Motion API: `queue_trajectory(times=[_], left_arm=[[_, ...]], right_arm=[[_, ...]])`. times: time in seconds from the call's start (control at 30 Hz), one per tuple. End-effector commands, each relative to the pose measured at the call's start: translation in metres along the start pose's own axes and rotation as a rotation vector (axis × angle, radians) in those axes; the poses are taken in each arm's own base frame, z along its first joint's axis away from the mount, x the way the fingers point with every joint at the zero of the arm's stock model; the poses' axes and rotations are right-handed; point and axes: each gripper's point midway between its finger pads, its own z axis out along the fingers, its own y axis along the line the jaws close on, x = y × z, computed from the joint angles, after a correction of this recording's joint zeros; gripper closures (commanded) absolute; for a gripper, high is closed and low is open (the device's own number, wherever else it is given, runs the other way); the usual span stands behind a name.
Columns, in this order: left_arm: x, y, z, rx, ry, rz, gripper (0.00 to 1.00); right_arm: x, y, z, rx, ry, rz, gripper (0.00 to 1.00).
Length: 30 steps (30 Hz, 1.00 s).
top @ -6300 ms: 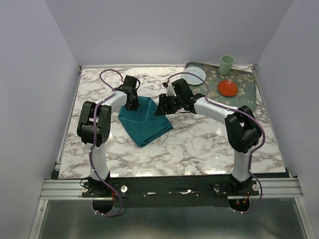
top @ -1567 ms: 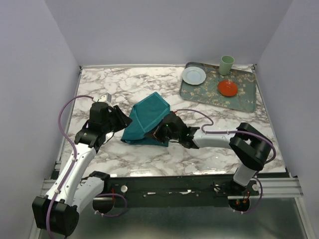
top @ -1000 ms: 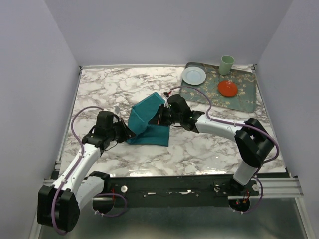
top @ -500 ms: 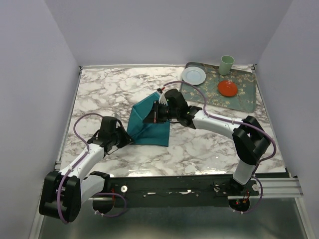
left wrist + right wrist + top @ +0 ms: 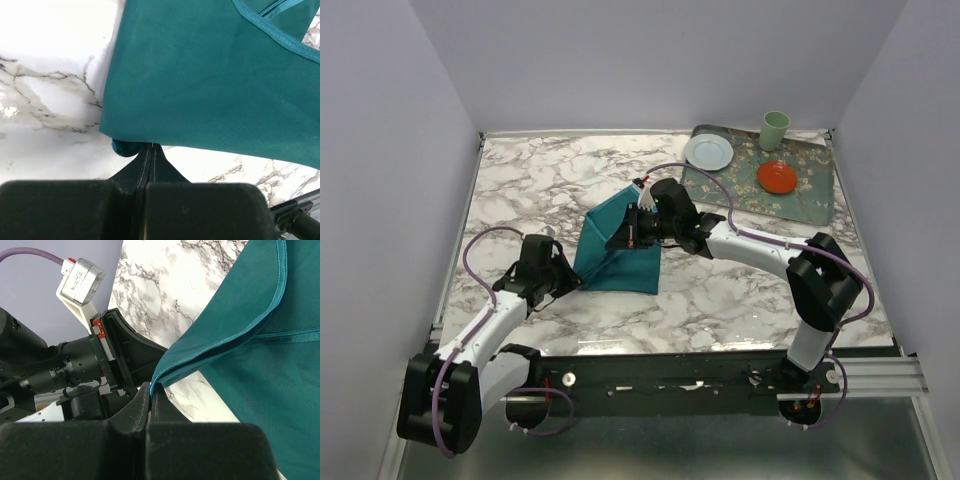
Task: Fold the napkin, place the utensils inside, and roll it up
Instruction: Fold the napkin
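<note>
The teal napkin [image 5: 618,262] lies partly folded on the marble table, its upper part lifted like a tent. My left gripper [image 5: 572,283] is shut on the napkin's near-left corner, low at the table; in the left wrist view the cloth [image 5: 210,75] meets the closed tips [image 5: 151,145]. My right gripper [image 5: 626,232] is shut on a hemmed napkin edge [image 5: 220,342] and holds it up above the cloth, tips [image 5: 151,385] pinching the hem. The left arm [image 5: 75,365] shows behind that edge. The utensils are out of view.
A patterned grey-green tray [image 5: 740,190] sits at the back right with a white plate [image 5: 708,151], a red bowl [image 5: 777,177] and a pale green cup [image 5: 775,130]. The right arm stretches across the table's middle. Walls close in on both sides.
The left gripper has drawn back a little toward the near left with its napkin corner. The right gripper has shifted slightly left and away with the raised edge. Both stay shut.
</note>
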Motion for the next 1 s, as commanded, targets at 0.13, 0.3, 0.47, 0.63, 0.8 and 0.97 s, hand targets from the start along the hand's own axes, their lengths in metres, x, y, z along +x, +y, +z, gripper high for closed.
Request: queue_trajectory(times=[0.13,0.3,0.47,0.63,0.8,0.97], left_arm=[[-0.002,0.005,-0.003,-0.039,-0.007,-0.038,1.0],[-0.014,0.014,0.006,-0.104,-0.033,-0.031,1.0],[-0.02,0.019,0.01,-0.131,-0.052,-0.01,1.0],[-0.024,0.019,0.01,-0.133,-0.069,0.004,1.0],[-0.025,0.02,0.011,-0.142,-0.063,0.014,1.0],[-0.02,0.015,0.008,-0.111,-0.048,0.008,1.0]], right_arm=[[-0.005,0.011,-0.004,-0.042,0.016,-0.027,0.99],[0.003,0.012,-0.013,-0.049,0.026,-0.025,0.99],[0.021,-0.012,-0.025,-0.009,0.047,-0.013,0.99],[0.031,-0.032,-0.031,0.011,0.075,-0.014,0.99],[0.046,-0.052,-0.032,0.041,0.109,-0.012,0.99],[0.055,-0.066,-0.033,0.061,0.13,-0.006,0.99]])
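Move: Both grippers already pinch the napkin. The near right corner lies on the table some 9 cm right of the right gripper, 6 cm back and 14 cm below; the far tip is about 20 cm ahead, 4 cm right, equally low. The near left corner sits in the left gripper's fingertips, a little above the table; from there the near right corner is roughly 18 cm right, 2 cm back and 3 cm lower. Bring the right gripper, fingers still shut on the lifted napkin edge, down and to the right about 5 cm each way and slightly back, towards the napkin's near right corner. Keep the near left corner pinched in the left gripper and ease it about 2 cm left and nearly as far down, a touch forward, widening the sideways gap between the grippers. ##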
